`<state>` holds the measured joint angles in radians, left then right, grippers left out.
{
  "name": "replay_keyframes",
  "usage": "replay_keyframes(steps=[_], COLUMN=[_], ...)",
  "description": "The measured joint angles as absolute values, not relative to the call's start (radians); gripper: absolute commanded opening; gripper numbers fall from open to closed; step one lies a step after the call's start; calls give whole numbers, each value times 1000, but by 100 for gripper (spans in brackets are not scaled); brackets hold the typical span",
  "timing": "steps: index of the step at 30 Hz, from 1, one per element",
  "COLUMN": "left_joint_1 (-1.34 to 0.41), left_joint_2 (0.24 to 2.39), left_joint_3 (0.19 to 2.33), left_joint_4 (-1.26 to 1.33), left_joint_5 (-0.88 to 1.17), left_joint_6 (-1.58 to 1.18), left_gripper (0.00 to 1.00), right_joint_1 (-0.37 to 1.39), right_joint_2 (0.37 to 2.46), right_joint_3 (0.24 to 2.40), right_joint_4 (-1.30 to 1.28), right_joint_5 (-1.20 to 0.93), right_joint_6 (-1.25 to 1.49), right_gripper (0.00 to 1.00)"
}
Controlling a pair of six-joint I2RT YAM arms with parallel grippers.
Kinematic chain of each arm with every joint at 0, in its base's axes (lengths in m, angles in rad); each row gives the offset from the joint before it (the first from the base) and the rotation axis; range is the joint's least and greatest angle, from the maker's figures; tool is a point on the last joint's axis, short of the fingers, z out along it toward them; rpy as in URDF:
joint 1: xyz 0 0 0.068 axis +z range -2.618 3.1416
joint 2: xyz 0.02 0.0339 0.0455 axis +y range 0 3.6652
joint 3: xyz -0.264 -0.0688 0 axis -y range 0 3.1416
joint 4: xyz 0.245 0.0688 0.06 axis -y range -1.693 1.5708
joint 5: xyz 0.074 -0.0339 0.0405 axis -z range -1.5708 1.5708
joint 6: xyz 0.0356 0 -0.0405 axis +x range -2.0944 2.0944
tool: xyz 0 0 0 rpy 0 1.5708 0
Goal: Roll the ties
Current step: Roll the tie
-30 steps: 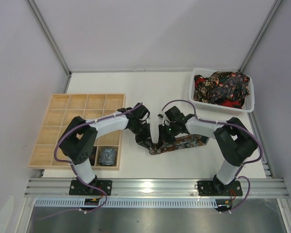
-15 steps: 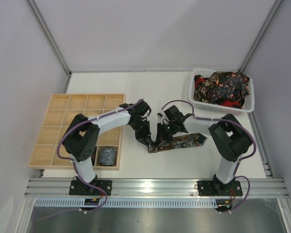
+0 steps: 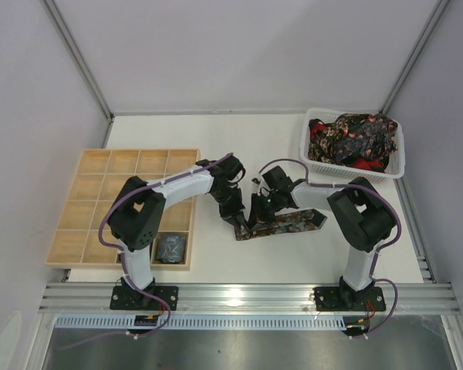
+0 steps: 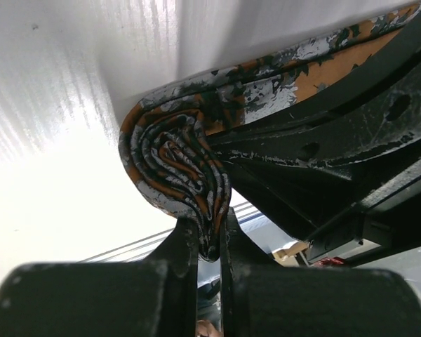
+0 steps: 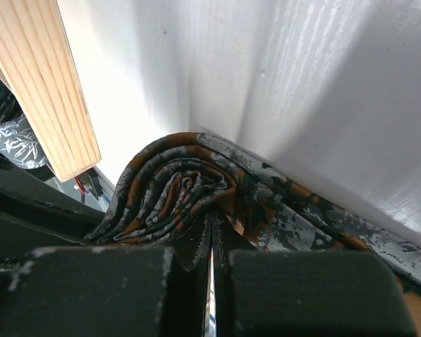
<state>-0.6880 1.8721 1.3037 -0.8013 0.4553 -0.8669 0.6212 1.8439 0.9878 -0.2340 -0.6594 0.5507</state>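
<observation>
A brown, green and grey patterned tie [image 3: 297, 221] lies in the middle of the table, its left end wound into a coil [image 4: 170, 160]. My left gripper [image 3: 240, 222] is shut on that coil's edge, seen close in the left wrist view [image 4: 209, 237]. My right gripper [image 3: 259, 218] faces it from the right and is shut on the same coil [image 5: 174, 184], its jaws at the outer edge by the tail. The flat tail runs off to the right. More ties [image 3: 353, 137] are heaped in the basket. A small dark coil [image 3: 170, 247] sits in the tray's near right cell.
The white mesh basket [image 3: 402, 158] stands at the back right. The pale wooden grid tray [image 3: 131, 152] lies at the left, its edge [image 5: 45, 91] close beside the coil. Both forearms cross the table's middle, nearly touching each other.
Both arms have drawn in, elbows shifting toward the centre and wrists turning. The tie's tail has slid a little to the left. Both grips stay the same.
</observation>
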Motion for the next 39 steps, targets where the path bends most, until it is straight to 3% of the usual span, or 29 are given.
replay_keyframes(steps=[19,39], left_joint_1=[-688,-698], left_joint_2=[1953,1969], left_joint_3=[1373,1410], left_joint_4=[-795,-687], left_joint_5=[514,560], left_joint_6=[-906,-939], left_gripper=[1,0], right_joint_1=[569,496], right_joint_2=[1864,1759], right_joint_3=[950,1041], right_joint_4=[-191,-474], right_joint_5=[-686,-524], right_joint_6=[585,402], right_gripper=[0,0])
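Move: Both my hands already pinch the rolled end of the tie, whose middle is within a centimetre or two of each hand point, slightly below. The flat, unrolled length I roll towards has its middle about 15 cm right and 1 cm ahead of my left hand, 4 cm down; from my right hand, 13 cm right, level ahead, 2 cm down. The white basket stands some 31 cm right and 26 cm ahead of my right hand. The wooden tray's middle is roughly 34 cm left and 6 cm ahead of my left hand. Keeping both grippers shut on the roll, I carry it to my right along the flat tie, about 5 cm, and some 2 cm forward, with a brief near-halt partway. My right hand first sinks a centimetre, then climbs about 2; my left rises slightly near the end. Both wrists roll just under 10 degrees, swinging the fingertips rightward. ##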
